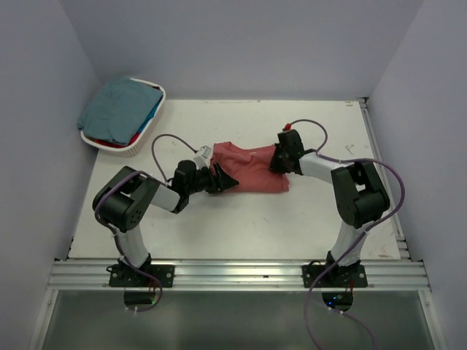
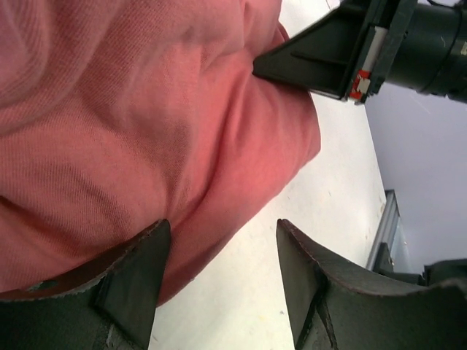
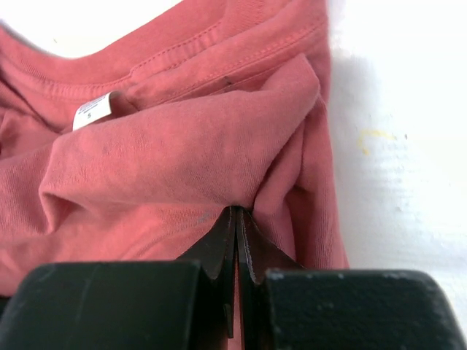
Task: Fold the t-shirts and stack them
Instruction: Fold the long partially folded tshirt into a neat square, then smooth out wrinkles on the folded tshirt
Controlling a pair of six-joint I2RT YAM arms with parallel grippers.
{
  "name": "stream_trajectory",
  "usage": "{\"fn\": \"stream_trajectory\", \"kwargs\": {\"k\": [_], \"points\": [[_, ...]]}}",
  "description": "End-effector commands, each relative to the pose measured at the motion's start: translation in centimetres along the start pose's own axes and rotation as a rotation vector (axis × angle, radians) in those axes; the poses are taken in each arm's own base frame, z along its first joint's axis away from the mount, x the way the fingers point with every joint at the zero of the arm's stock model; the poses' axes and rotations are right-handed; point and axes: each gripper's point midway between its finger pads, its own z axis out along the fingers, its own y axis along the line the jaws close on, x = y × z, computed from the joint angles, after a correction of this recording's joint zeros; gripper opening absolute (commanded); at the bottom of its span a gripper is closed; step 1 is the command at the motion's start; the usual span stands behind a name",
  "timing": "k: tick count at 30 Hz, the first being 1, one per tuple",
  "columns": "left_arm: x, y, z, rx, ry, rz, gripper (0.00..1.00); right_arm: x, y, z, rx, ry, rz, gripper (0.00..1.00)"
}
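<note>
A brick-red t-shirt (image 1: 252,171) lies bunched in the middle of the white table. My right gripper (image 1: 281,162) is shut on a fold of its right end. In the right wrist view the closed tips (image 3: 237,213) pinch the red cloth (image 3: 160,160) below the collar and its white label (image 3: 95,111). My left gripper (image 1: 221,180) stands open at the shirt's left end. In the left wrist view the shirt's edge (image 2: 131,109) rests by the left finger (image 2: 139,273), with bare table between the jaws (image 2: 222,237). A teal t-shirt (image 1: 117,109) lies in the basket over bits of blue (image 1: 150,120) and red (image 1: 136,138).
The white oval basket (image 1: 122,149) stands at the table's far left corner. Grey walls close in the left, back and right sides. A metal rail (image 1: 383,168) runs along the right edge. Bare table (image 1: 233,226) lies between the shirt and the arm bases.
</note>
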Motion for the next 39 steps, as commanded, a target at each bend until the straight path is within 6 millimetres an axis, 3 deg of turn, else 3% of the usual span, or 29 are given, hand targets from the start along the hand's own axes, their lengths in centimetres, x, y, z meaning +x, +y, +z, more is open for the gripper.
{"fn": "stream_trajectory", "kwargs": {"k": [1, 6, 9, 13, 14, 17, 20, 24, 25, 29, 33, 39], "points": [[6.6, 3.6, -2.4, -0.171, 0.144, -0.145, 0.65, 1.9, -4.9, -0.8, 0.167, 0.032, -0.046, 0.00], [9.5, 1.0, -4.5, -0.157, 0.186, -0.150, 0.62, 3.5, -5.7, -2.5, 0.156, 0.054, -0.050, 0.00], [8.9, -1.4, -5.5, -0.140, 0.131, -0.096, 0.62, 3.7, -5.3, -4.4, 0.110, 0.028, -0.055, 0.00], [5.6, -5.0, -6.0, -0.088, 0.027, -0.004, 0.64, 2.7, -3.6, -7.1, 0.025, -0.023, -0.076, 0.00], [3.6, -6.8, -5.8, -0.058, -0.018, 0.026, 0.64, 2.2, -3.1, -7.8, 0.005, -0.041, -0.086, 0.00], [0.7, -9.2, -5.2, -0.029, -0.063, 0.103, 0.66, 0.7, -1.6, -9.8, -0.057, -0.089, -0.096, 0.00], [-0.9, -10.2, -3.5, -0.028, -0.057, 0.163, 0.68, 0.2, -0.7, -10.7, -0.087, -0.093, -0.099, 0.00], [-1.6, -10.8, -0.6, 0.015, -0.021, 0.219, 0.68, 0.9, -0.1, -10.4, -0.120, -0.061, -0.082, 0.00], [-1.7, -10.7, 0.6, 0.017, -0.005, 0.222, 0.67, 1.4, 0.1, -10.3, -0.138, -0.040, -0.075, 0.00], [-1.7, -9.7, 2.3, 0.010, 0.030, 0.211, 0.65, 3.4, 0.7, -9.9, -0.175, 0.010, -0.050, 0.00], [-2.3, -8.3, 2.3, -0.026, 0.023, 0.209, 0.65, 4.9, 1.1, -9.9, -0.183, 0.037, -0.047, 0.00], [-3.8, -4.3, 1.9, -0.119, -0.011, 0.191, 0.64, 5.9, 0.3, -9.3, -0.142, 0.055, -0.059, 0.00]]}}
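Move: The left hand, low with its fingers open, is at the left part of the folded red t-shirt, whose middle lies some 8 cm to its right, 2 cm ahead and a couple of centimetres lower. The right hand's shut fingertips are on the shirt: its middle is about 8 cm to their left and level fore and aft, its right edge roughly 4 cm to their right and 2 cm nearer the base, and its near edge's middle about 8 cm left and 7 cm back. Both hands go on dragging the red t-shirt back towards the base, the right with its shut fingertips on the cloth for about 7 cm and somewhat to the right, the left low with fingers open for some 10 cm. Then both lift clear: the left rises about 10 cm, reaches forward and to the right and sinks partway over the shirt's left part, still open, while the right climbs some 5 cm, then eases back and left towards the shirt's near edge as it dips again, still shut. ##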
